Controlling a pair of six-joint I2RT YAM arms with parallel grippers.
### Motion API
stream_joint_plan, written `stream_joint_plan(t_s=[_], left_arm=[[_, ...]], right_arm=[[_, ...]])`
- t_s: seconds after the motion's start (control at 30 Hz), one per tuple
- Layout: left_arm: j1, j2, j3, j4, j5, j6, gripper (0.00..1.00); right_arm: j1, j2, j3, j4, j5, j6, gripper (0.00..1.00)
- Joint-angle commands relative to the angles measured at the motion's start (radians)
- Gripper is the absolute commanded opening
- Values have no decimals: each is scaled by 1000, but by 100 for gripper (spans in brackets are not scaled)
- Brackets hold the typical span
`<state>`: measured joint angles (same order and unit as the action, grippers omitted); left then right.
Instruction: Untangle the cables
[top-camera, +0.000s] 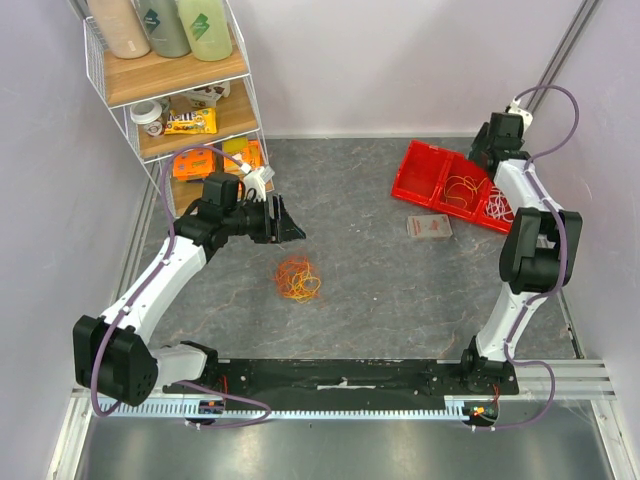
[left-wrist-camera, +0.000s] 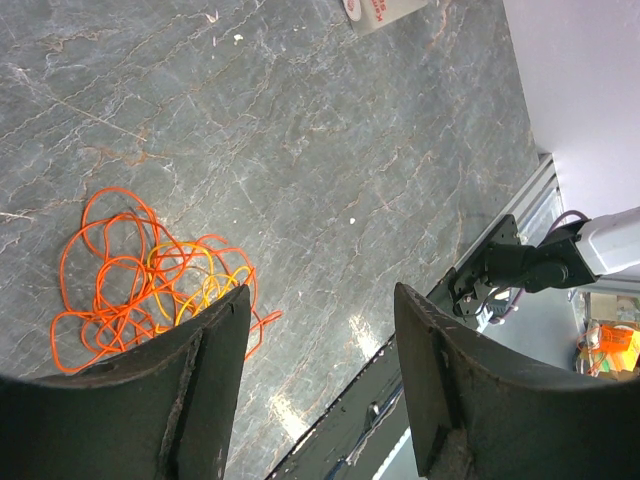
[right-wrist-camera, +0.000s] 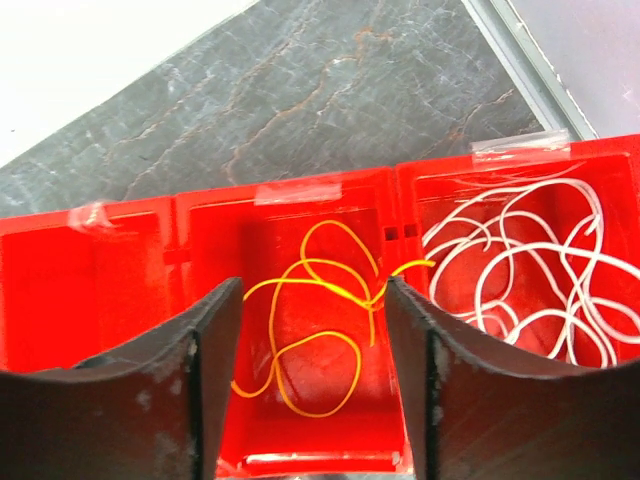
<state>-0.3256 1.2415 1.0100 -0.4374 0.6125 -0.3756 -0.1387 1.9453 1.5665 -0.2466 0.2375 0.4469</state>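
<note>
A fist-sized tangle of orange and yellow cables (top-camera: 298, 280) lies on the grey table (top-camera: 380, 280) in the middle. My left gripper (top-camera: 290, 226) hovers to the upper left of it, open and empty. In the left wrist view the cables (left-wrist-camera: 150, 285) sit beside the left finger, apart from my gripper (left-wrist-camera: 320, 300). My right gripper (right-wrist-camera: 312, 290) stands open over the middle compartment of the red tray (right-wrist-camera: 290, 205). A loose yellow cable (right-wrist-camera: 320, 330) lies there, untouched. White cables (right-wrist-camera: 520, 270) fill the right compartment. From above the right gripper (top-camera: 483, 158) is mostly hidden by its wrist.
A wire shelf rack (top-camera: 180, 95) with bottles and snack packs stands at the back left, close to the left arm. A small printed card (top-camera: 428, 227) lies in front of the red tray (top-camera: 420, 170). The black mounting rail (top-camera: 350, 375) runs along the near edge.
</note>
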Motion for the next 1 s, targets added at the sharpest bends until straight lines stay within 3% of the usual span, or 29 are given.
stream_joint_plan(t_s=[0.0,0.13,0.2,0.33,0.83,0.97], left_arm=[[5,-8,-1,37,26,-22,65],[5,-5,-2,37,21,-22,65],[5,-2,-2,37,24,-22,65],[5,-2,-2,39,32,-23,65],[8,-1,-2,40,36,-25,65],[8,-1,-2,40,35,-25,65]], right_arm=[[10,-56,33,-39,80,38,61],[10,-33,35,-52,163,52,59],[8,-25,41,-59,195,47,63],[-27,13,63,-80,143,94,63],[-39,107,105,-92,109,102,44],[-38,121,110,-92,100,104,31]])
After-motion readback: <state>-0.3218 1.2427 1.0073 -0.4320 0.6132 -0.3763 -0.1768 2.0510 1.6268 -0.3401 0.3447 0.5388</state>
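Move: The yellow cable's loose end, draped over the divider between the red tray's middle and right compartments, lies about 4 cm to the right of the right hand, level with it fore and aft, and some 6 cm below. The yellow coil is 1 cm ahead, 1 cm to the right and 9 cm down; the white cable is 3 cm back, 11 cm right, 9 cm down. From the left hand the yellow end is roughly 26 cm ahead, 50 cm right and 13 cm lower. The yellow end on the divider is approached by the right hand, which lifts about 1 cm, then swings right and sinks towards it, finishing some 3.5 cm farther right and 4.5 cm lower. The wrist turns about 10 degrees clockwise and tips slightly down, while the fingers narrow to roughly half their gap, one either side of the cable end; a touch can't be made out. ##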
